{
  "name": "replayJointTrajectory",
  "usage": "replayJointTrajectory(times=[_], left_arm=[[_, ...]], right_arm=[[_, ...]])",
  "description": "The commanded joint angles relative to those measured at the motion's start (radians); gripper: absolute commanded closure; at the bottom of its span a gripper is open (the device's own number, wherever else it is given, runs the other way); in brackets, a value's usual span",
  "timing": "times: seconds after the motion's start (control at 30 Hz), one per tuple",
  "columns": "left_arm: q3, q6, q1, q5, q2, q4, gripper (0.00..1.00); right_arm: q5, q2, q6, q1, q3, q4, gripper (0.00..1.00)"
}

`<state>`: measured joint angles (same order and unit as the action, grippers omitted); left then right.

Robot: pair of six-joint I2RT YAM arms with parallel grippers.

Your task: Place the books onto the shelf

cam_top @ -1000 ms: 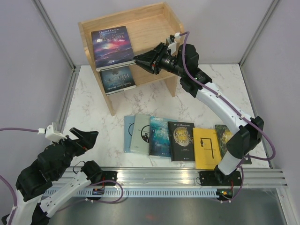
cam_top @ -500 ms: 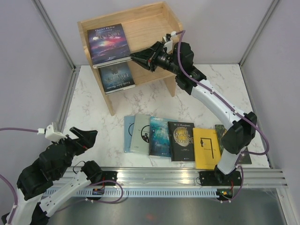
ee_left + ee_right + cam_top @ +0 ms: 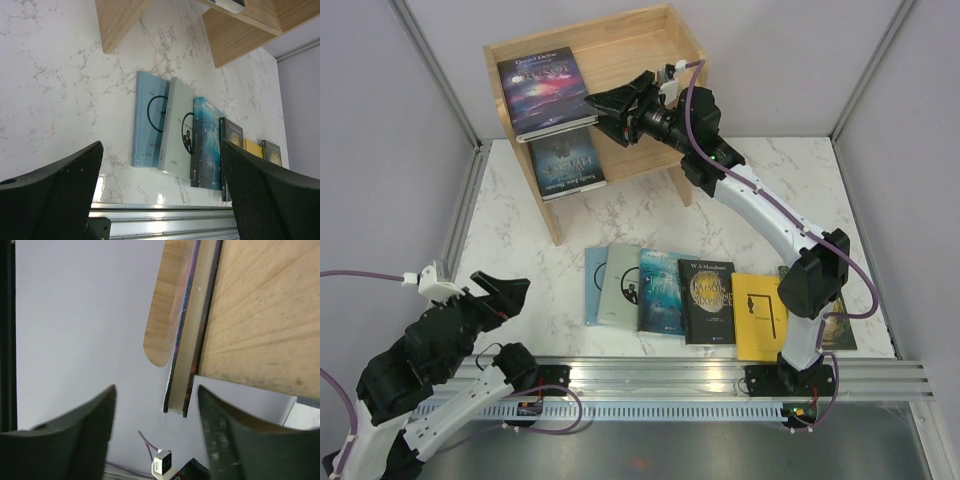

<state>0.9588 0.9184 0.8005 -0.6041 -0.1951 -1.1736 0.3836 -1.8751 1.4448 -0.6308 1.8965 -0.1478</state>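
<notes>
The light wood shelf stands at the back of the table. A dark blue book lies on its upper tier, and another dark book lies on the lower tier. My right gripper is open at the upper book's right edge. In the right wrist view that book's corner sits in the gap of the gripper, touching neither finger. Several books lie in a row on the table, from pale blue to yellow. My left gripper is open at the near left, holding nothing.
In the left wrist view the left gripper looks over the row, with the teal book and the black book side by side. The shelf's side panels stand beyond. A metal rail runs along the near edge.
My right gripper has opened and let go of the dark blue book, which now lies further left on the upper tier. The right arm reached further left. The left arm has not moved.
</notes>
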Motion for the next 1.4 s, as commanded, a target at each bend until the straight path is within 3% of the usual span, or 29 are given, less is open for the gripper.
replayJointTrajectory(times=[0.0,0.07,0.23,0.43,0.57,0.8,0.97,1.07,1.13,1.37], left_arm=[[-0.002,0.000,0.006,-0.039,0.003,0.006,0.00],[0.001,-0.004,0.008,-0.031,-0.009,0.006,0.00],[0.012,-0.039,0.008,0.022,-0.084,0.022,0.00],[-0.009,-0.079,0.008,0.131,-0.234,0.121,0.00],[-0.103,-0.093,0.006,0.182,-0.302,0.244,0.00],[-0.296,-0.127,-0.018,0.345,-0.418,0.610,0.00],[-0.448,-0.138,-0.241,0.648,-0.550,0.839,0.00],[-0.488,-0.138,-0.308,0.704,-0.599,0.906,0.00],[-0.505,-0.144,-0.313,0.730,-0.633,0.937,0.00],[-0.629,-0.070,-0.314,0.883,-0.728,1.265,0.00]], right_arm=[[0.012,-0.012,0.045,-0.029,-0.046,-0.033,0.24],[0.014,0.017,0.042,-0.029,-0.089,-0.044,0.13],[0.002,0.132,-0.030,-0.017,-0.157,0.046,0.02],[-0.018,0.333,-0.161,0.052,-0.322,0.198,0.02],[-0.064,0.503,-0.321,0.091,-0.495,0.341,0.02],[-0.134,0.836,-0.454,0.114,-0.881,0.455,0.02],[-0.086,0.922,-0.498,0.128,-1.054,0.488,0.02],[-0.074,0.942,-0.509,0.132,-1.116,0.488,0.02],[-0.068,0.946,-0.517,0.134,-1.142,0.488,0.02],[-0.058,0.898,-0.566,0.138,-1.151,0.488,0.02]])
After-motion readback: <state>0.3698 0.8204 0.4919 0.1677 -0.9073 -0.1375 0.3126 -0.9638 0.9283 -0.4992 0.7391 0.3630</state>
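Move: From my left hand the green Gatsby book lies about 10 cm ahead, 19 cm right and 25 cm below; at the same depth, the pale blue book is some 10 cm ahead and 15 cm right, the Verne book 10 cm ahead and 30 cm right. From my right hand the black book lies roughly 19 cm back, 20 cm right and 44 cm down; the purple book on the upper shelf is 11 cm to its left, 2 cm ahead, about level. I finish opening my right hand and draw it back from the purple book, then sweep it right and down, still coming back, towards the black book: about 28 cm lower, fingers tipping down some 40 degrees, then halting above it. Meanwhile I bring my open left hand down, right and a little forward, tipping and turning clockwise, until it hovers over the Gatsby spine. ##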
